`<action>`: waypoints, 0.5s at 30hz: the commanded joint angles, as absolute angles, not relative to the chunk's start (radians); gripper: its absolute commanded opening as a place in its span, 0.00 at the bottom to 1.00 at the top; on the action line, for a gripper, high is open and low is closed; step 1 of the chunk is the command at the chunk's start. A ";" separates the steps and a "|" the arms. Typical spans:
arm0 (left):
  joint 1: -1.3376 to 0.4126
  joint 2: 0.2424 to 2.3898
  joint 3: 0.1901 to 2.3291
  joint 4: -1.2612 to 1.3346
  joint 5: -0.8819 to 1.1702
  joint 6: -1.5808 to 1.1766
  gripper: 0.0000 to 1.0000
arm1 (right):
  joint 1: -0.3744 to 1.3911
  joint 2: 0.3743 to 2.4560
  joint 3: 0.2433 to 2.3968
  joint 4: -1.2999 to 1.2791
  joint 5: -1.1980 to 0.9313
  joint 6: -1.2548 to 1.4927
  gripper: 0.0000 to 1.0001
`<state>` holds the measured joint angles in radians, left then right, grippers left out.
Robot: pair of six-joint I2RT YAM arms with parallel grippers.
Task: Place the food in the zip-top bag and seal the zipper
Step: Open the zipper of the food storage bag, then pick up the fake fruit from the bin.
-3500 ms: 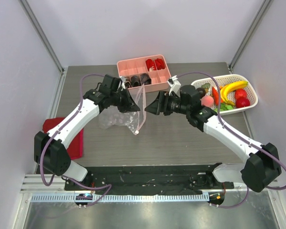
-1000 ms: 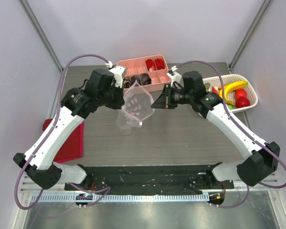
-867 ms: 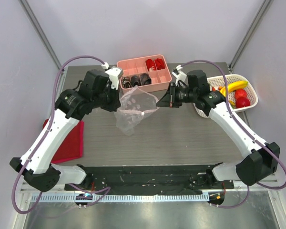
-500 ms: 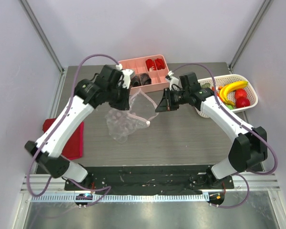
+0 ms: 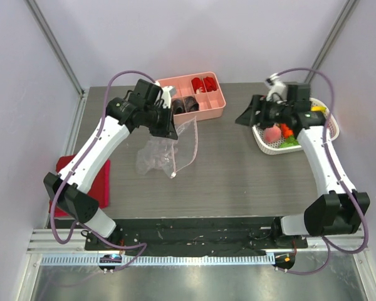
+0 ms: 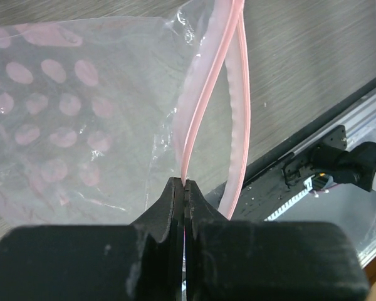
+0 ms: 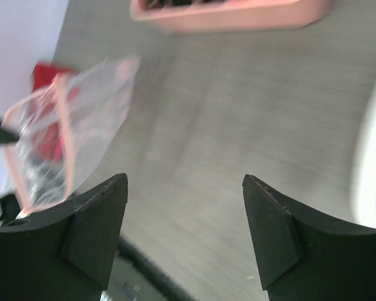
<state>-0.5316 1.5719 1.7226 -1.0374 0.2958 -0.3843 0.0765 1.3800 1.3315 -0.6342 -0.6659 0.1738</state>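
The zip-top bag (image 5: 155, 155) is clear, crinkly plastic and hangs from my left gripper (image 5: 170, 130) down to the table. That gripper (image 6: 185, 184) is shut on one side of the pink zipper (image 6: 233, 119); the other side curves away, so the mouth gapes a little. My right gripper (image 5: 243, 118) is open and holds nothing. It hovers by the left edge of the white mesh basket (image 5: 329, 128). In its wrist view the fingers (image 7: 100, 219) stand wide over bare table, with the bag (image 7: 69, 138) far to the left. The food (image 5: 273, 133) lies in the basket: peach, red, green and yellow pieces.
A pink compartment tray (image 5: 214, 110) with red and dark items stands at the back, between the arms. A red cloth (image 5: 102, 185) lies at the left edge of the table. The basket's pale rim (image 7: 370, 163) shows blurred on the right of the right wrist view.
My right gripper let go of the bag's mouth, opened and swung right to the basket. The bag now hangs from the left gripper alone, its mouth narrower.
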 commanded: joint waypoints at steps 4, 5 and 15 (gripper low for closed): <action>-0.531 1.543 1.732 -0.977 0.362 -0.414 0.00 | -0.302 1.334 1.460 -0.673 -0.623 0.016 0.81; -0.531 1.545 1.730 -0.976 0.365 -0.419 0.00 | -0.326 1.369 1.479 -0.692 -0.609 -0.030 0.81; -0.531 1.537 1.726 -0.971 0.368 -0.423 0.00 | -0.423 1.667 1.677 -0.772 -0.338 -0.183 0.79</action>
<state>-0.5316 1.5703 1.7226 -1.0103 0.3424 -0.4152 -0.4168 1.5837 1.6146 -0.7498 -0.4690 -0.1360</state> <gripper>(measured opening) 0.012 0.804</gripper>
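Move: The food basket is my right hand's goal: its middle lies about 28 cm to the right, 12 cm ahead and some 21 cm below. Inside it, from that hand, the peach is roughly 18 cm right and 9 cm ahead, the lettuce 26 cm right and 6 cm ahead, and the banana 31 cm right and 14 cm ahead. From my left hand, the basket's middle is about 48 cm right, 17 cm ahead and well below. I sweep my empty right hand quickly to the right, some 24 cm and a little forward, away from the opened bag and towards the food basket, arching up a few centimetres before sinking back to the starting height. On the way it swings about 27 degrees clockwise and its left side tips down, fingers staying wide open. My left hand stays put, still pinching the bag's zipper edge. ##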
